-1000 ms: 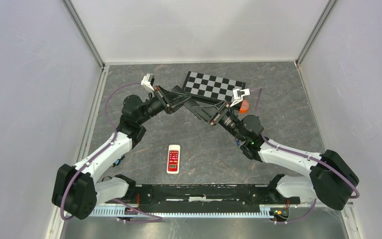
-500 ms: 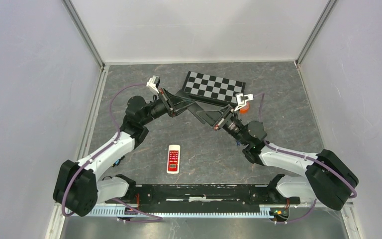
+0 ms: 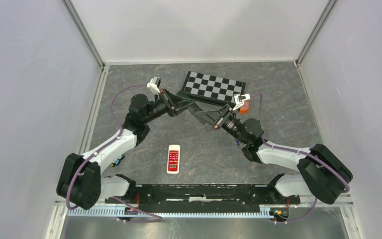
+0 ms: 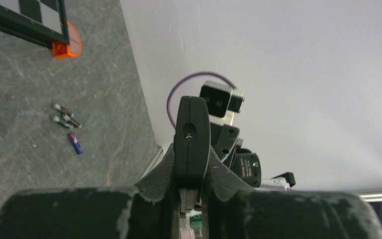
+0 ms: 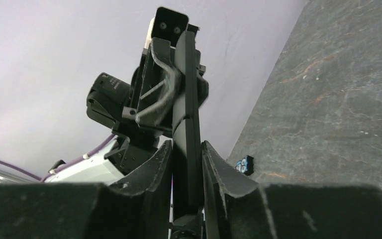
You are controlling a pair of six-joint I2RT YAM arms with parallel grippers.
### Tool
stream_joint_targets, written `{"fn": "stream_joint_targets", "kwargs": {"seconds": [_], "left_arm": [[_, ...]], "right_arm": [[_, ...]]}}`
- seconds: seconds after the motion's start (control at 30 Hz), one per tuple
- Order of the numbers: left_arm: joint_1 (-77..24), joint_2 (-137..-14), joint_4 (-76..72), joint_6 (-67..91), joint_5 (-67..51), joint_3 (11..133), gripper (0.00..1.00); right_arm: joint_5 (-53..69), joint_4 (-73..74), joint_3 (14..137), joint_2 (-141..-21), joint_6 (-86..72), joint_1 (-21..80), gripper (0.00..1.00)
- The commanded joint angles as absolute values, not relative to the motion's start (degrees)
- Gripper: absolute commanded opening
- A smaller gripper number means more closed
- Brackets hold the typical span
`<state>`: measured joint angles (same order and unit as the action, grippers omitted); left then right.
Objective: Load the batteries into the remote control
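Note:
A black remote control (image 3: 199, 113) hangs above the table's middle, held between both arms. My left gripper (image 3: 181, 105) is shut on its left end; in the left wrist view the black body (image 4: 192, 134) stands edge-on between the fingers of that gripper (image 4: 191, 167). My right gripper (image 3: 215, 120) is shut on the other end, its fingers pressed to both faces of the slab (image 5: 186, 114) around the grip (image 5: 186, 149). Four batteries (image 4: 65, 118) lie loose on the table, one of them blue-purple (image 4: 75, 144); the top view hides them behind the right arm.
A white and red remote (image 3: 173, 159) lies face up near the front middle. A checkerboard (image 3: 215, 86) sits at the back, with an orange piece (image 3: 243, 106) at its corner. A small black and blue object (image 5: 244, 165) lies by the left wall.
My right gripper has closed onto the black remote control. Both wrists have shifted slightly down; the remote stays held between them.

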<state>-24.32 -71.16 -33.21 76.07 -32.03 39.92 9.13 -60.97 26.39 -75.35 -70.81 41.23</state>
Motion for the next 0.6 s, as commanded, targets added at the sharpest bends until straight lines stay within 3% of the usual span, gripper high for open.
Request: {"fn": "stream_joint_targets", "kwargs": {"seconds": [0.0,0.37,0.5,0.57], "left_arm": [[-21.3,-70.9,-45.1,79.1,-29.4,43.5,0.02],[-20.4,-74.4,-45.7,77.2,-29.6,43.0,0.02],[-20.3,-73.5,-38.7,70.6,-27.5,43.1,0.02],[-20.3,-73.5,-35.8,67.3,-26.9,43.5,0.02]], "right_arm": [[9.6,-58.5,20.9,-78.2,-67.9,39.5,0.32],[13.6,-70.4,21.2,-85.2,-74.1,38.5,0.27],[12.8,-64.8,21.3,-83.4,-73.6,38.5,0.51],[12.2,-62.1,21.4,-81.8,-72.5,38.4,0.55]]}}
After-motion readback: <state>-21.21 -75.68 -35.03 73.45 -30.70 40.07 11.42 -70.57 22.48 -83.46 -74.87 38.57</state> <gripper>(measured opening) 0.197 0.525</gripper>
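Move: Between the two hands the black remote is still gripped, its middle about 2 cm back and 2 cm right of the left hand, and 3 cm ahead and 4 cm left of the right, at hand height. The batteries lie on the table some 25 cm below, about 17 cm right and 1 cm ahead of the right hand. Also from the right hand, the red-and-white calculator is some 11 cm back and 12 cm left, 25 cm down. Opening its fingers, the right hand lets go of the near end of the black remote and sinks about 4 cm, mostly straight down. The left hand keeps its grip on the far part and carries the remote about 3 cm forward, while also lowering some 2 cm and easing slightly left, away from the right hand. ##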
